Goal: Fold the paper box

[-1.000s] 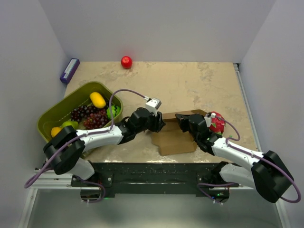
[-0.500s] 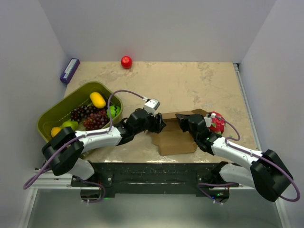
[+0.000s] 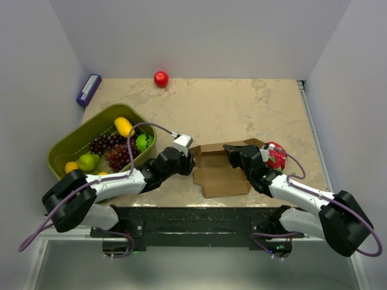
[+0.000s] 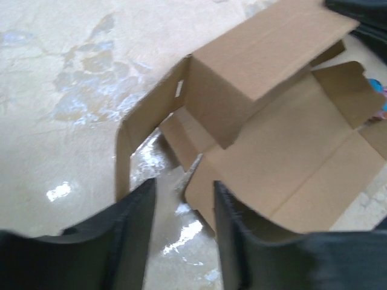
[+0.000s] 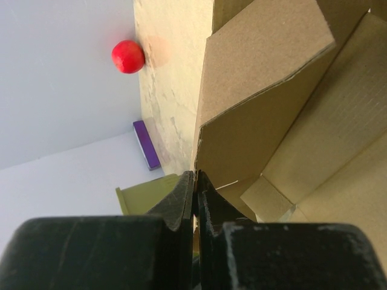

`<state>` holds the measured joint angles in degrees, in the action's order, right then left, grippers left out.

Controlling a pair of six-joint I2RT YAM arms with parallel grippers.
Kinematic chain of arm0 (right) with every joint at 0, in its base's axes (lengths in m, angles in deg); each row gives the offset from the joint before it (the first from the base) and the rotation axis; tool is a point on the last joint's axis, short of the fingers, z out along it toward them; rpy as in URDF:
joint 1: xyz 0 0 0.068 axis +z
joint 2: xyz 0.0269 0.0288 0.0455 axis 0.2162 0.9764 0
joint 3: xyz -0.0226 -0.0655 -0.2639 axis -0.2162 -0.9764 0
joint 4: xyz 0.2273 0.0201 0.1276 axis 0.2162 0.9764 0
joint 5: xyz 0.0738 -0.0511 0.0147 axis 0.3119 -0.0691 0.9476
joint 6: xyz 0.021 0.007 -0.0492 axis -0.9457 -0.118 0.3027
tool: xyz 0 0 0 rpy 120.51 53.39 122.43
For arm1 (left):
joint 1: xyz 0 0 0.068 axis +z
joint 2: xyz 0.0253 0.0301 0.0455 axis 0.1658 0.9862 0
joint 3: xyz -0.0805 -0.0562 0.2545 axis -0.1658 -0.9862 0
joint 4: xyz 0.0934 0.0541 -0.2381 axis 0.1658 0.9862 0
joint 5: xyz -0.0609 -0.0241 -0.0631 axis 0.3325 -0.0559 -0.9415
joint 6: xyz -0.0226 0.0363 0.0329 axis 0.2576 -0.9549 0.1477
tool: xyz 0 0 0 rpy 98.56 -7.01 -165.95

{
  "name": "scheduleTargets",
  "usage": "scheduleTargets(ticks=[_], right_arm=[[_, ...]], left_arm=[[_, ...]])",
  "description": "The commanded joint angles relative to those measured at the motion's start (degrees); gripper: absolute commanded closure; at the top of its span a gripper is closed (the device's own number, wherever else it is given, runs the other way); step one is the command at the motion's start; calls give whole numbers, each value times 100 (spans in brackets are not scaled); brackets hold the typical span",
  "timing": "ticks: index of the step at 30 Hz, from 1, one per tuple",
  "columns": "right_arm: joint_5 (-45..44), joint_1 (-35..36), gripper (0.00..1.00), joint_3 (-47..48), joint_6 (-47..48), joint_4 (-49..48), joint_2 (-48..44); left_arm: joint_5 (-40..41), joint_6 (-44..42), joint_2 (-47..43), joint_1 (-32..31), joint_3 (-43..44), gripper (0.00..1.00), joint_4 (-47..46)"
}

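The paper box is a half-folded brown cardboard sheet lying near the table's front edge, with one panel raised at its far side. My right gripper is shut on the edge of that raised panel; the pinch shows at my right gripper. My left gripper sits just left of the box, apart from it. In the left wrist view my left gripper stands open with bare table between its fingers, and the paper box lies ahead with its left flap standing up.
An olive-green basket of fruit stands at the left. A red ball lies by the back wall and a purple block at the back left. A red object sits right of the box beside my right arm.
My left gripper has drawn back to the left, off the box's left side, and the basket's fruit is more exposed. The right gripper has held its grip in place.
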<state>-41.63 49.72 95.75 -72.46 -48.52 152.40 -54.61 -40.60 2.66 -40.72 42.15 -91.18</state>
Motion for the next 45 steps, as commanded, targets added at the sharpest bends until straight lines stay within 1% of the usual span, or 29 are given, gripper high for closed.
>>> scheduleTargets(ticks=[1,6,15,21,30,45], right_arm=[[-163,30,100,-2,138,16,-66],[-154,30,100,-2,146,16,-84],[-110,38,100,-10,155,-10,-49],[-119,30,100,-19,164,-10,-40],[-57,30,100,-28,155,-98,118],[-22,38,100,-28,146,-142,215]], left_arm=[[737,-83,252,34,132,60,37],[791,-100,780,34,361,69,-7],[914,-109,1500,34,782,73,-69],[703,-74,1756,16,888,73,-306],[615,5,1668,-133,1046,73,-508],[500,172,2283,-406,1302,73,-640]])
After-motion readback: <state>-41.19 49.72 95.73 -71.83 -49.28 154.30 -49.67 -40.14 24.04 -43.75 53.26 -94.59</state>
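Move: Ahead and to the right of the half-closed left fingers, the small end flap at the box's open left end sits about 4 cm forward, 5 cm right and 6 cm below. The longer side flap is some 5 cm ahead, 1 cm right and 3 cm lower; the raised back panel's middle is roughly 7 cm ahead, 12 cm right and 1 cm higher. From the right hand, the small end flap lies about 6 cm left, 2 cm back and 10 cm below. Dipping about 6 cm and easing 3 cm forward, the left hand brings its fingertips down between the side flap and the raised back panel while they narrow to roughly half their gap and the wrist rolls some 10 degrees, left side up. It then works about 4 cm rightward into the box's open end, against the small end flap. The right hand keeps its pinch on the back panel, sinking barely 1 cm. ##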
